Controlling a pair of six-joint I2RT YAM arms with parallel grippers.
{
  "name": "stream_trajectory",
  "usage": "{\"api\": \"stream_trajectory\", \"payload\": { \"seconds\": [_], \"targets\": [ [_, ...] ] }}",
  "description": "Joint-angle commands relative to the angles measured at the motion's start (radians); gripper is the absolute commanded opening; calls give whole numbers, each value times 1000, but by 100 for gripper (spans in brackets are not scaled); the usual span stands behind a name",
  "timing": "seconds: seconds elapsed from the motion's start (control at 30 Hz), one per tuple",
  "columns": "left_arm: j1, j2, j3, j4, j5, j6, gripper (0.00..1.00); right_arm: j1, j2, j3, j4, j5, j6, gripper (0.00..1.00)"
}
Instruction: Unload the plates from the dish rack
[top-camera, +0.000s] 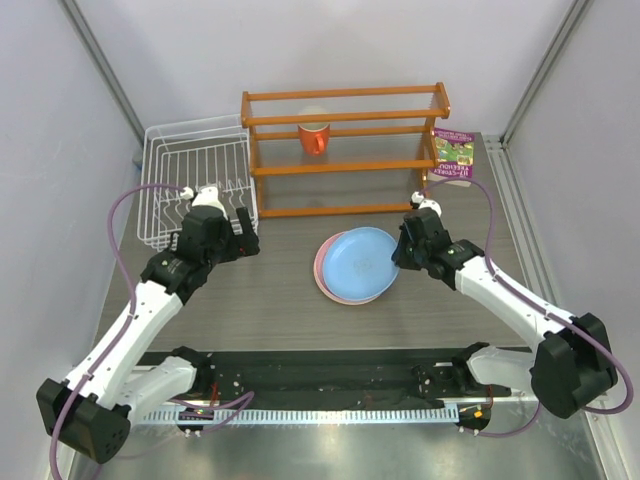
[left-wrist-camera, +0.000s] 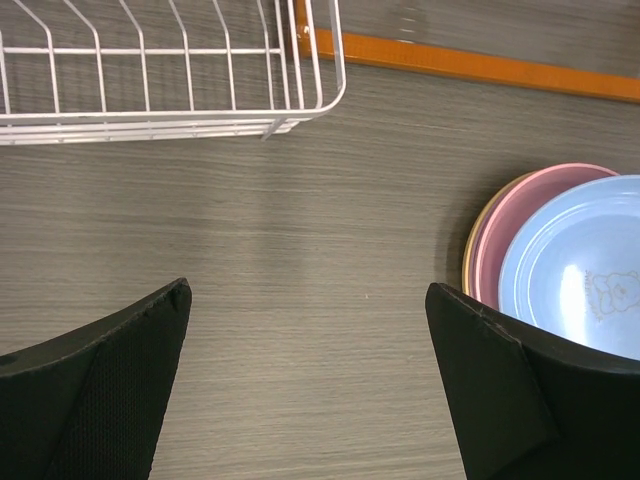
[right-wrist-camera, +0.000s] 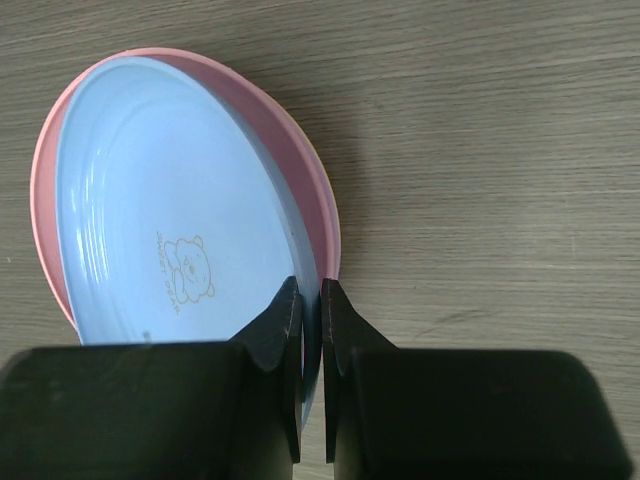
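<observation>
The white wire dish rack (top-camera: 190, 180) stands at the back left, and no plate shows in it. Its near corner (left-wrist-camera: 200, 115) fills the top of the left wrist view. My left gripper (top-camera: 243, 232) hovers just right of the rack, open wide over bare table (left-wrist-camera: 305, 340). A stack of plates lies mid-table: the light blue plate (top-camera: 362, 262) tilted on top, a pink plate (top-camera: 322, 270) under it, and a yellow rim (left-wrist-camera: 467, 265) below. My right gripper (right-wrist-camera: 311, 300) is shut on the right rim of the light blue plate (right-wrist-camera: 150, 200), above the pink plate (right-wrist-camera: 290, 160).
An orange wooden shelf frame (top-camera: 345, 150) stands behind the plates with an orange mug (top-camera: 314, 137) on it. Its base rail (left-wrist-camera: 480, 68) shows in the left wrist view. A purple-pink printed packet (top-camera: 453, 155) lies at the back right.
</observation>
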Motion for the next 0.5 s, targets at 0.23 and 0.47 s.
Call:
{"api": "stream_trajectory", "payload": {
  "seconds": [0.23, 0.47],
  "targets": [
    [-3, -3, -7, 47, -35, 19, 99, -29, 85, -6, 136, -85, -25, 23],
    [-3, 12, -19, 63, -40, 18, 99, -31, 140, 17, 162, -109, -39, 62]
  ]
}}
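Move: My right hand holds the blue plate by its right rim; the plate stack it is going onto has its middle about 10 cm to my left, roughly 1 cm back and 4 cm below. The wooden shelf's front rail runs some 13 cm ahead, its middle 13 cm to the left; the books lie about 26 cm ahead and 14 cm to the right. From my left hand, the stack is about 24 cm to the right, 3 cm back and 12 cm down. I lower my right hand about 3 cm, bringing the rim of the blue plate down towards the plate stack, while easing a little forward and left. Partway down I start to open my fingers and let go of the rim, and they are a bit over half open when I end up beside and over the plate's right edge. ##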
